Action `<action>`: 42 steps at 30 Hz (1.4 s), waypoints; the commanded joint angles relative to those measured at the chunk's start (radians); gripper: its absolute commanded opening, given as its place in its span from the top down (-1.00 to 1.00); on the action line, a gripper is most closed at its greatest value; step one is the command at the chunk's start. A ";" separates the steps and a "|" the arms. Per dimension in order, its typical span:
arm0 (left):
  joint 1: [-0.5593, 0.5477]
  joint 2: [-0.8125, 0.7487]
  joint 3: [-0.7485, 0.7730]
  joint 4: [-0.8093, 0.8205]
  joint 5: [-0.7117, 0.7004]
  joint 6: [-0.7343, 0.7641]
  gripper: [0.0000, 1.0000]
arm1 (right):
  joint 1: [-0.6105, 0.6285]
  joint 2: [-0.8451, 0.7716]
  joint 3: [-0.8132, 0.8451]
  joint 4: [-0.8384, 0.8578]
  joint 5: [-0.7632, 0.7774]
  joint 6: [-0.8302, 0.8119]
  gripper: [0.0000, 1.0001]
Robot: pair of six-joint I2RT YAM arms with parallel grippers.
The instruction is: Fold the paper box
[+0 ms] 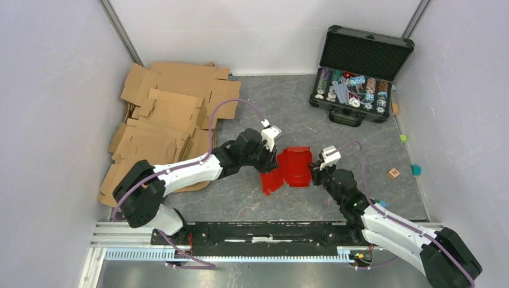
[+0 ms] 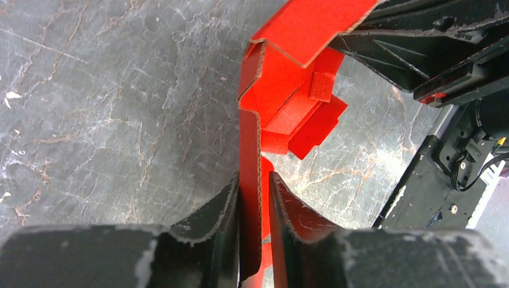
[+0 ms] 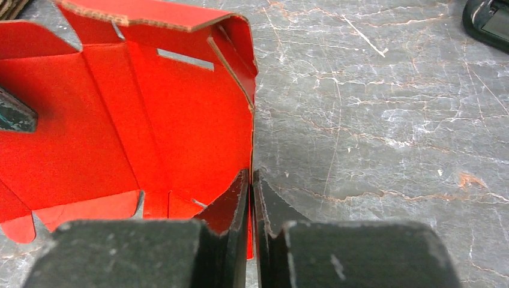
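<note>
The red paper box (image 1: 295, 167) sits partly folded on the grey table between both arms, with some walls raised and a flap (image 1: 271, 182) spread toward the front left. My left gripper (image 1: 273, 157) reaches in from the left. In the left wrist view its jaws (image 2: 253, 192) are drawn in tight around an upright red wall (image 2: 288, 90). My right gripper (image 1: 314, 170) holds the opposite side, its fingers (image 3: 251, 198) pinched on the thin right wall of the box (image 3: 150, 120). The box's inside floor faces the right wrist camera.
Brown cardboard sheets (image 1: 168, 120) are piled at the back left. An open black case of poker chips (image 1: 360, 78) stands at the back right. Small blocks (image 1: 394, 173) lie near the table's right edge. The arms' mounting rail (image 1: 258, 231) runs along the front.
</note>
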 commanded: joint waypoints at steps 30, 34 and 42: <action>0.001 -0.075 -0.067 0.108 -0.123 0.043 0.94 | 0.037 0.436 0.107 0.357 -0.016 0.090 0.49; 0.001 -0.073 -0.079 0.131 -0.092 0.033 0.93 | 0.041 0.438 0.120 0.331 0.016 0.099 0.41; 0.001 -0.067 -0.068 0.107 -0.113 0.045 0.92 | 0.041 0.361 0.166 0.117 0.110 0.056 -0.08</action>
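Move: The left gripper's parted fingers straddle the box's upright far wall, which lies right at the fingertips and maybe 1 cm lower; the tray middle is some 7 cm to its right, 1 cm back and 4 cm down, and the left panel about 4 cm back, level sideways, 5 cm down. The right gripper already pinches the right wall; from it the tray middle lies about 5 cm left, 2 cm ahead and 3 cm below. Shut the left fingers on the far wall, then carry it up and to the left some 3 cm, set it back down almost to its old height, and hold it there, slightly farther forward. Meanwhile swing the right hand about 4 cm left with the right wall, dip it 2 cm or so, then ease forward and slightly back to the right while opening the fingers about halfway to free the wall. ##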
